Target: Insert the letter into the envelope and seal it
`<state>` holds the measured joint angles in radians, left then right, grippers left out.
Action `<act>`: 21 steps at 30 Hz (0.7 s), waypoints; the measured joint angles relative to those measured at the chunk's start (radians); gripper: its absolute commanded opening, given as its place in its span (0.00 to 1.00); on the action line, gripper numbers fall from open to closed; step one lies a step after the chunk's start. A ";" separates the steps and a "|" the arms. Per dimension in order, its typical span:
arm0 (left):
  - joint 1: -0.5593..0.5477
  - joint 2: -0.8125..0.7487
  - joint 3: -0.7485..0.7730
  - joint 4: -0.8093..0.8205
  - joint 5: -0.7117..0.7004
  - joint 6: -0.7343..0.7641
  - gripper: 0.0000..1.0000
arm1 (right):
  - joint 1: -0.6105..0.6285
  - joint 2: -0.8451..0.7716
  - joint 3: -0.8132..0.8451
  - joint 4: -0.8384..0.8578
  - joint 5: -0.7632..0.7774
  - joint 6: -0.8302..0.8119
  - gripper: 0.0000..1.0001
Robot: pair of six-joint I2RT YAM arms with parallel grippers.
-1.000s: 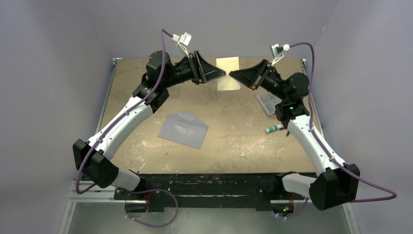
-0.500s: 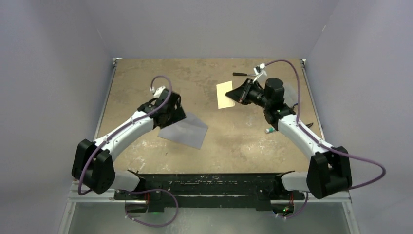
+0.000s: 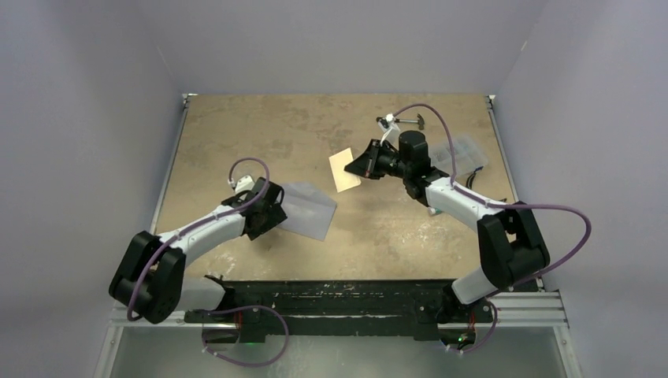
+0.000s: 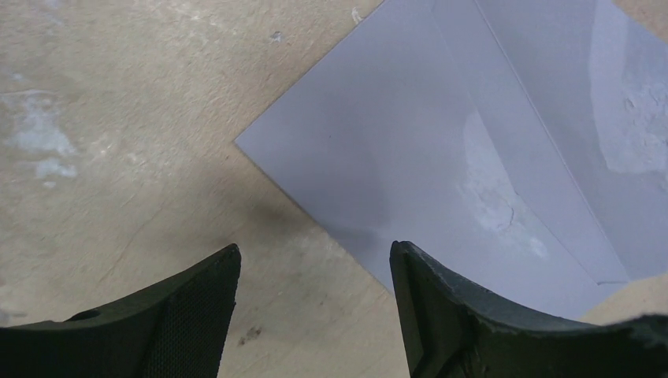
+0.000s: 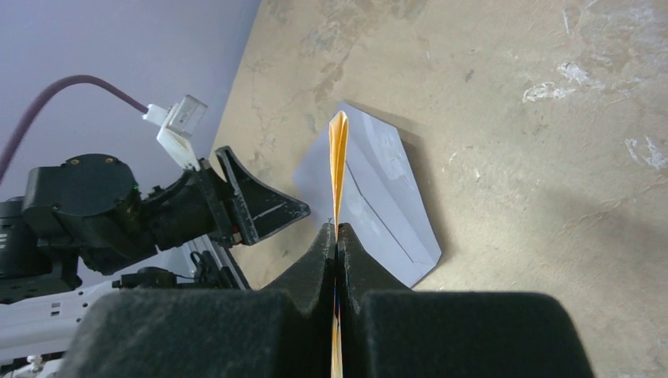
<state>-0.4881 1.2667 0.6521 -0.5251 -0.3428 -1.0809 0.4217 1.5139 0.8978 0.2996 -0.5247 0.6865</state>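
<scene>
The grey-blue envelope (image 3: 309, 209) lies flat left of the table's middle, its flap lines facing up (image 4: 488, 142). My left gripper (image 3: 271, 216) hovers open at its left end (image 4: 315, 256). Its right finger (image 4: 449, 315) is over the envelope's edge and its left finger (image 4: 189, 315) is over bare table. The cream letter (image 3: 342, 169) is held up off the table, right of and beyond the envelope. My right gripper (image 3: 365, 162) is shut on it. In the right wrist view the letter (image 5: 339, 153) stands edge-on out of the closed right gripper (image 5: 336, 230), with the envelope (image 5: 378, 197) below it.
A clear plastic packet (image 3: 469, 153) lies at the back right. A small dark tool (image 3: 408, 120) lies near the back edge. A glue stick (image 3: 432, 211) peeks out beside the right arm. Lavender walls close in the table's left, back and right sides.
The left arm has come from the back of the table down to the envelope's left end and opened wider. The right arm has carried the letter left and nearer, towards the envelope.
</scene>
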 measured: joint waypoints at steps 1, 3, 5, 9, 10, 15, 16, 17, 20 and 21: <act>0.003 0.030 -0.005 0.035 0.000 0.004 0.68 | 0.000 0.012 0.007 -0.002 -0.001 -0.004 0.00; 0.005 0.076 -0.012 0.090 -0.003 0.021 0.66 | 0.000 0.021 0.023 -0.007 -0.001 -0.010 0.00; 0.009 0.084 -0.016 0.158 0.003 0.035 0.63 | 0.000 0.016 0.031 -0.005 -0.001 -0.011 0.00; 0.024 0.132 -0.019 0.306 0.031 0.092 0.50 | 0.000 0.014 0.040 0.006 -0.001 -0.018 0.00; 0.025 0.156 -0.010 0.340 0.042 0.107 0.47 | 0.000 0.016 0.041 0.006 -0.001 -0.022 0.00; 0.030 0.325 0.108 0.473 0.126 0.187 0.41 | 0.000 0.034 0.050 -0.003 0.002 -0.051 0.00; 0.030 0.355 0.134 0.494 0.144 0.196 0.41 | 0.000 0.035 0.050 -0.007 0.003 -0.057 0.00; 0.030 0.377 0.153 0.508 0.158 0.204 0.40 | 0.000 0.038 0.050 -0.008 0.003 -0.060 0.00; 0.030 0.417 0.192 0.524 0.188 0.212 0.43 | 0.000 0.053 0.049 -0.002 0.002 -0.061 0.00; 0.030 0.418 0.195 0.520 0.193 0.212 0.46 | 0.000 0.060 0.045 0.004 0.002 -0.059 0.00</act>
<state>-0.4583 1.6852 0.8474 -0.0048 -0.1493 -0.8692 0.4217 1.5734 0.9424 0.3035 -0.5228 0.6277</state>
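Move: The envelope lies flat with its middle about 6 cm ahead of the open left fingers, some 8 cm to their right and 3 cm below; they hover beside its near edge, by the left end. The folded letter, still held up in the right gripper, is about 12 cm ahead of the left hand, 24 cm to its right and 14 cm above. From the right hand the envelope lies roughly 7 cm back, 18 cm left and 17 cm down. Lower the left gripper a centimetre or so onto the near left part of the envelope, then push it along the table, forward about 12 cm and right about 8 cm, keeping low, turning the hand some 15 degrees clockwise and closing the fingers partway. Keep the right gripper shut on the letter, hovering nearly in place. ##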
